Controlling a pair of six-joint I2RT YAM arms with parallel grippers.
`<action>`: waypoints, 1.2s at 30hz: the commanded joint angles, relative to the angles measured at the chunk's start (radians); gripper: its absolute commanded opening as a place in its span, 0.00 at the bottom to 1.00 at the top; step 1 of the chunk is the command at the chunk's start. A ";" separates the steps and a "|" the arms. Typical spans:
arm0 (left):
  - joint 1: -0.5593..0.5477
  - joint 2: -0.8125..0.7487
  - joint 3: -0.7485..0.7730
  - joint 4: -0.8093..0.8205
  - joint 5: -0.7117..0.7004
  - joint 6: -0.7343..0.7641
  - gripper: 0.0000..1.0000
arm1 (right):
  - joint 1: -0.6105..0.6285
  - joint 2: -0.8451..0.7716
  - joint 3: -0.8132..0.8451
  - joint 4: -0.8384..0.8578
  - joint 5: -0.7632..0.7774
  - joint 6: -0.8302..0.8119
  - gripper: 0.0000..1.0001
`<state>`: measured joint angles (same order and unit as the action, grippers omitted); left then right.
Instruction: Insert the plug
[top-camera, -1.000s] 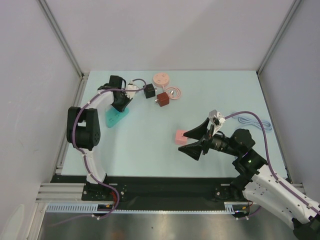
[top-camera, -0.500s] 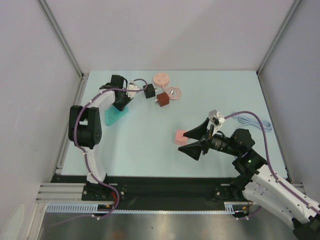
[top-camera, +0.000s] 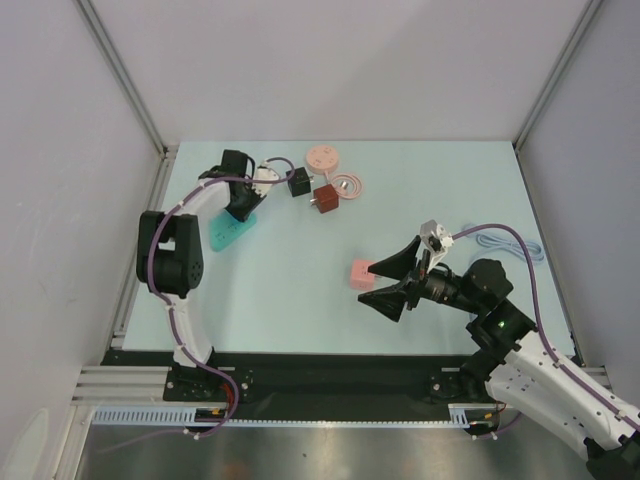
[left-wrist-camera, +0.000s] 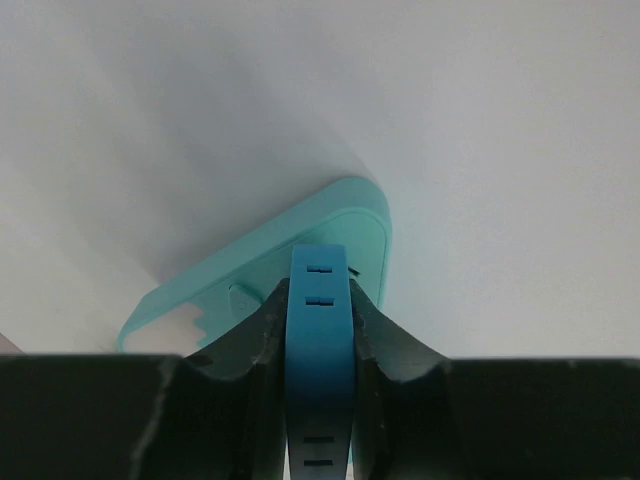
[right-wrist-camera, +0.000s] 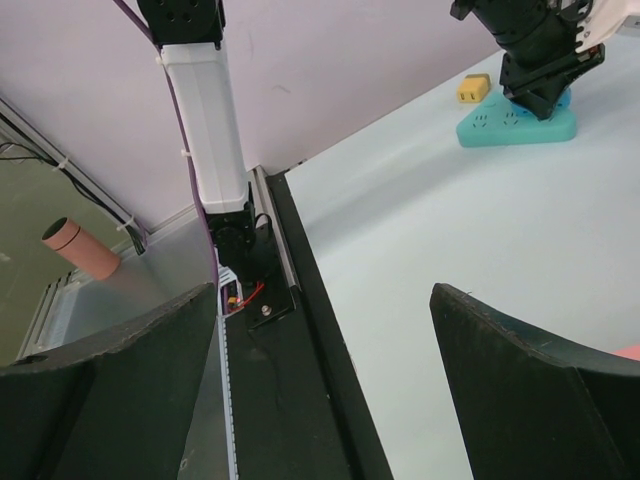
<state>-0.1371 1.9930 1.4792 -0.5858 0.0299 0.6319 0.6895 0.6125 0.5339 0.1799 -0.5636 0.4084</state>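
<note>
My left gripper (left-wrist-camera: 318, 295) is shut on a blue plug (left-wrist-camera: 319, 340), which stands upright between the black fingers. The plug's far end sits over the teal power strip (left-wrist-camera: 345, 225) lying on the table. Whether it touches the strip I cannot tell. From above, the left gripper (top-camera: 243, 205) hangs over the strip's far end (top-camera: 230, 236) at the back left. The right wrist view shows the strip (right-wrist-camera: 515, 125) with the left gripper (right-wrist-camera: 540, 70) on top of it. My right gripper (top-camera: 385, 285) stands wide open and holds nothing, just right of a pink block (top-camera: 361, 272).
A black plug (top-camera: 298, 181), a dark red adapter (top-camera: 325, 198), a pink round disc (top-camera: 322, 156) and a coiled pink cable (top-camera: 349, 185) lie at the back. A pale blue cable (top-camera: 505, 243) lies at the right. A small yellow plug (right-wrist-camera: 473, 88) sits beside the strip.
The left gripper has edged slightly to the right over the power strip. The right arm has barely moved.
</note>
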 joint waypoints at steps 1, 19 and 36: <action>0.008 0.050 -0.066 -0.100 0.045 0.002 0.29 | -0.004 0.003 0.018 0.016 0.001 -0.008 0.94; -0.015 -0.020 0.019 -0.155 0.012 0.009 0.49 | -0.005 -0.003 0.017 0.012 0.005 -0.011 0.95; -0.033 -0.025 0.130 -0.180 -0.057 0.005 0.60 | -0.004 0.006 0.018 0.018 -0.002 -0.011 0.94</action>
<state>-0.1616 1.9835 1.5600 -0.7574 0.0082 0.6365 0.6895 0.6209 0.5339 0.1795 -0.5640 0.4084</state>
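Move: The plug is still between the left fingers, its middle about 1 cm below the hand point, over the teal socket board, whose middle lies some 1 cm ahead, 2 cm left and 3 cm down. The yellow block sits roughly 13 cm left and 2 cm ahead; the black block stands about 15 cm ahead and 18 cm right. From the idle right hand the plug is about 31 cm ahead, 36 cm left and 25 cm below. Open the left fingers to let go of the plug where it sits on the teal board, easing the gripper back about 2.5 cm as they spread and tipping its fingertips some 5 degrees back towards the base. Then lift it roughly 2 cm clear above the plug, drifting slightly forward, fingers staying apart. ##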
